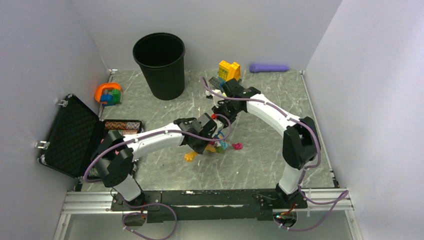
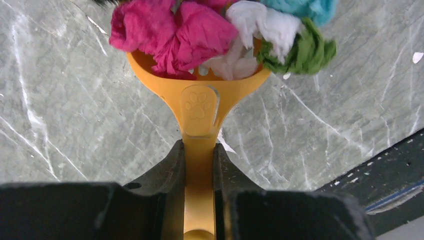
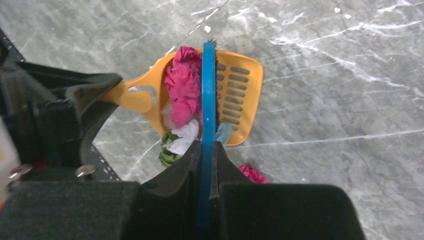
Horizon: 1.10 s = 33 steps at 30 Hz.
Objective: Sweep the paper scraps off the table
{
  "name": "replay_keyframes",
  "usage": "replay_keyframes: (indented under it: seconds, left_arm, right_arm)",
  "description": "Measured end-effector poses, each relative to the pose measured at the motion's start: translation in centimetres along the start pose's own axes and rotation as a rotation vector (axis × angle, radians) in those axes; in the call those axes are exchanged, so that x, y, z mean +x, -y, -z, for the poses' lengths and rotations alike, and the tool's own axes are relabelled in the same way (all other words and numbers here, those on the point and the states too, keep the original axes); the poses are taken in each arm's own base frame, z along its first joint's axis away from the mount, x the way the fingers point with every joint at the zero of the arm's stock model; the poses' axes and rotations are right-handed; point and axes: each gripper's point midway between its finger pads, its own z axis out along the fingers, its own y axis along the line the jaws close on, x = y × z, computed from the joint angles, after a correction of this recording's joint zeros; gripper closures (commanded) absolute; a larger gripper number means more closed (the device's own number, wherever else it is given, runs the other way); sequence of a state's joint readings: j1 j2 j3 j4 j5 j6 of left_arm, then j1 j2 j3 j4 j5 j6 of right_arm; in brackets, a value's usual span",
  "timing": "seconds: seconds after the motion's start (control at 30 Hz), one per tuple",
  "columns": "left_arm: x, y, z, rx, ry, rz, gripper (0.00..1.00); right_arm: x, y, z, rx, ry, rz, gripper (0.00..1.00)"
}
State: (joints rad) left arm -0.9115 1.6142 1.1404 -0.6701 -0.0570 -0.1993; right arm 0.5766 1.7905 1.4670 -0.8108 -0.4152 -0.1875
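Note:
My left gripper (image 2: 199,150) is shut on the handle of the orange slotted scoop (image 2: 200,105), held low over the table (image 2: 60,115). Magenta (image 2: 170,30), white (image 2: 260,22), green (image 2: 305,52) and teal (image 2: 305,7) paper scraps are heaped in its bowl. My right gripper (image 3: 207,147) is shut on a thin blue brush (image 3: 208,90) that stands upright in the scoop (image 3: 240,95), with the magenta scraps (image 3: 184,87) on its handle side. One magenta scrap (image 3: 252,174) lies loose on the table beside the scoop. From above, both grippers (image 1: 202,132) (image 1: 222,112) meet mid-table.
A black bin (image 1: 160,65) stands at the back left. An open black foam-lined case (image 1: 72,135) lies at the left edge. A yellow brick build (image 1: 229,70), a purple cylinder (image 1: 269,67) and an orange-and-blue toy (image 1: 109,94) sit along the back and left.

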Motion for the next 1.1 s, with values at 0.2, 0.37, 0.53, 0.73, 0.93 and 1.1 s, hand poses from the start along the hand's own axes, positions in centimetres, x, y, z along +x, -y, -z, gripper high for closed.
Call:
replay_keyframes:
  seconds: [0.2, 0.37, 0.53, 0.73, 0.93, 1.1]
  left_arm:
    - [-0.2, 0.0, -0.4, -0.033, 0.073, -0.048, 1.00]
    - [0.2, 0.4, -0.2, -0.041, 0.136, -0.074, 1.00]
    - [0.1, 0.6, 1.0, -0.022, 0.207, -0.070, 1.00]
    - [-0.4, 0.6, 1.5, -0.021, 0.234, -0.062, 1.00]
    - [-0.3, 0.6, 1.6, -0.021, 0.245, -0.053, 1.00]
    - [-0.2, 0.6, 2.1, -0.015, 0.262, -0.038, 1.00]
  right_arm:
    - [-0.2, -1.3, 2.1, -0.001, 0.030, 0.004, 1.00]
    - [-0.5, -1.4, 3.4, 0.026, 0.055, 0.003, 1.00]
    - [-0.2, -0.8, 3.5, 0.065, 0.041, -0.017, 1.00]
    - [-0.4, 0.2, 4.3, 0.147, 0.056, -0.047, 1.00]
    - [-1.4, 1.0, 8.2, 0.284, 0.159, -0.065, 1.00]
    - [-1.9, 1.7, 12.3, 0.391, 0.274, -0.093, 1.00]
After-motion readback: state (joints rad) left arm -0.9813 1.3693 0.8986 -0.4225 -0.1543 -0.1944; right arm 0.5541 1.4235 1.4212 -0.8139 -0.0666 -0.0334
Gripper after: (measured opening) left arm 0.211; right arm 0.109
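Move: The scraps bunched in the yellow scoop lie about 2 cm left of the right hand, 4 cm back and 9 cm below, under the blue brush it holds. From that hand the green scrap is roughly 6 cm back and 1 cm right, and a loose pink scrap 5 cm back and 8 cm right. For the left hand, gripping the scoop's handle, the bunched scraps sit some 4 cm ahead, 6 cm right and 5 cm lower. The scraps gathered in the scoop are left by the brush: the right hand, still gripping it, backs off slightly and rises some 3 cm, pauses, then climbs on and swings right, about 10 cm up and 6 cm right in all, turning clockwise and tipping its fingers forward. The left hand keeps hold of the scoop, tilting its mouth up about 15 degrees and lifting about 2 cm. ##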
